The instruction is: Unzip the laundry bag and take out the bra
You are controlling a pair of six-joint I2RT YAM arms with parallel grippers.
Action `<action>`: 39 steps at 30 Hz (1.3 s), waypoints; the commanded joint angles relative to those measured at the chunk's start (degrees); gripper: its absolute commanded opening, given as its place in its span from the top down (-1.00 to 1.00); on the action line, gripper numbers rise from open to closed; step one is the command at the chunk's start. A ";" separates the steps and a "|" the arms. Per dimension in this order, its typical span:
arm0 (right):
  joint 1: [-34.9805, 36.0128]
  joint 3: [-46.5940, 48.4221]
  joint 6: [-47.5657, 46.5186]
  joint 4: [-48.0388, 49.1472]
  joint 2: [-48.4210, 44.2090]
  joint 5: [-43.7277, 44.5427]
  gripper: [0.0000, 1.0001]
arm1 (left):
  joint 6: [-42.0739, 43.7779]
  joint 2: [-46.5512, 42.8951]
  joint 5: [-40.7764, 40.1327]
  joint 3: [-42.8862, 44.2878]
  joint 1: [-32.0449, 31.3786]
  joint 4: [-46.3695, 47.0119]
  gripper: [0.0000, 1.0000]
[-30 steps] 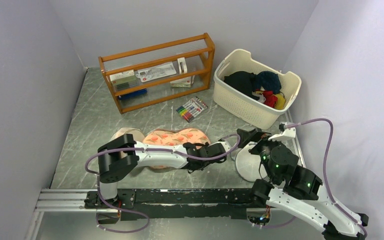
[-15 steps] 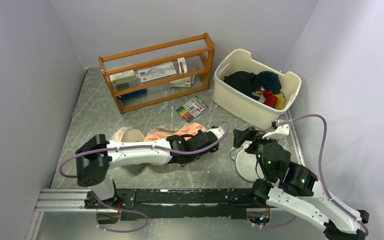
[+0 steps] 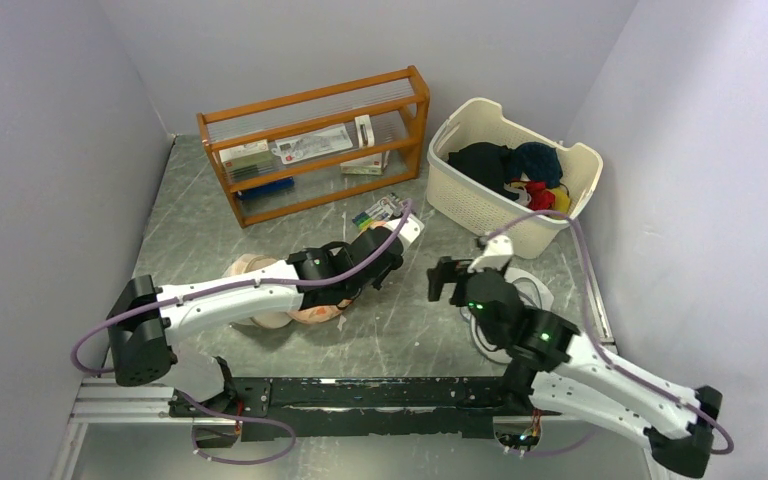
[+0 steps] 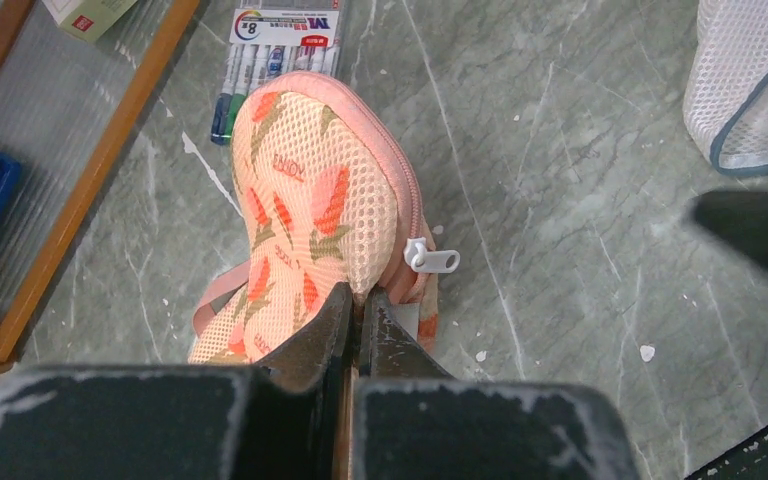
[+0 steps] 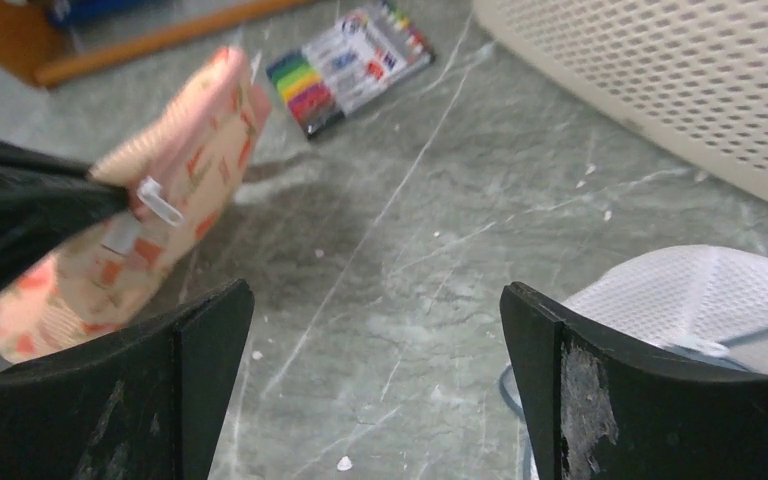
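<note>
The laundry bag [image 4: 310,200], peach with orange-red flowers, lies tilted, its far end toward the marker pack. My left gripper [image 4: 358,298] is shut on the bag's edge just beside the white zip pull [image 4: 432,259]. From above, the left gripper [image 3: 372,258] covers most of the bag [image 3: 315,312]. My right gripper [image 5: 375,330] stands open over bare table, to the right of the bag [image 5: 190,170] and its zip pull [image 5: 160,200], touching neither. In the top view the right gripper [image 3: 445,280] faces the left one. The bra is hidden.
A marker pack [image 3: 385,210] lies just behind the bag. A white basket [image 3: 515,175] of clothes stands back right, a wooden rack [image 3: 315,145] at the back. White mesh discs [image 5: 700,300] lie under the right arm. A beige pouch [image 3: 250,270] sits left of the bag.
My left gripper has carried the bag's gripped end up and back toward the markers. The right arm has swung left toward the bag, jaws still open.
</note>
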 commanded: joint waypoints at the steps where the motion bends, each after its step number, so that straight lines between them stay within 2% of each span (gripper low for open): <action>1: -0.14 -2.93 -5.67 14.54 8.79 -8.53 -0.91 | 0.21 -2.53 1.39 -1.33 0.56 2.57 0.86; 3: -1.17 -5.07 -9.36 23.35 12.11 -17.55 -0.88 | 0.21 -2.90 1.65 -1.50 0.59 2.57 0.86; 5: -4.00 -5.90 -10.63 29.88 15.11 -26.26 -0.72 | 0.21 -3.11 1.60 -1.56 0.61 2.51 0.86; 7: -8.91 -5.78 -10.05 33.79 18.22 -35.80 -0.48 | 0.21 -3.14 1.18 -1.71 0.63 2.44 0.86; 9: -13.80 -5.92 -9.13 37.54 20.92 -46.16 -0.34 | 0.21 -3.23 1.03 -1.84 0.69 2.29 0.86; 12: -16.41 -6.28 -8.40 41.02 22.81 -53.38 -0.24 | 0.16 -3.15 1.64 -1.85 0.69 2.38 0.86; 19: -16.41 -7.95 -7.36 41.54 21.30 -53.43 -0.22 | -0.22 -2.54 3.33 -1.48 0.70 2.07 0.86; 24: -16.44 -8.59 -6.42 40.75 18.94 -48.73 0.06 | -0.31 -2.54 3.61 -1.55 0.70 2.11 0.86; 32: -16.44 -7.64 -4.10 39.72 19.85 -47.15 0.29 | -0.31 -2.27 3.47 -1.50 0.69 2.05 0.86; 36: -16.45 -7.82 -3.34 38.31 19.66 -45.48 0.31 | -0.24 -2.42 3.40 -1.72 0.70 2.24 0.86; 39: -16.40 -7.93 -4.17 40.01 20.40 -48.41 0.30 | -0.31 -2.11 3.79 -1.44 0.68 1.97 0.86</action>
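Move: The zip pull hangs on the near right edge of the laundry bag that the left hand holds up, about 12 cm to the right hand's left, 3 cm ahead and 3 cm lower. The marker pack lies on the table some 20 cm ahead and 12 cm left, and a white mesh bag about 12 cm right, roughly level with the hand, both nearly 20 cm below. From the left hand the pull is some 3 cm right, a centimetre ahead and slightly lower. The right fingertips come up around the zip pull, the left tip just touching its tab, with no pinch yet. The hand sweeps some 11 cm left, dipping about 6 cm and rising most of that again, with a little forward travel, while it swings some 30 degrees counter-clockwise, rolls its left side up and closes from wide to about a third. The left hand keeps its pinch and holds the bag nearly still. ##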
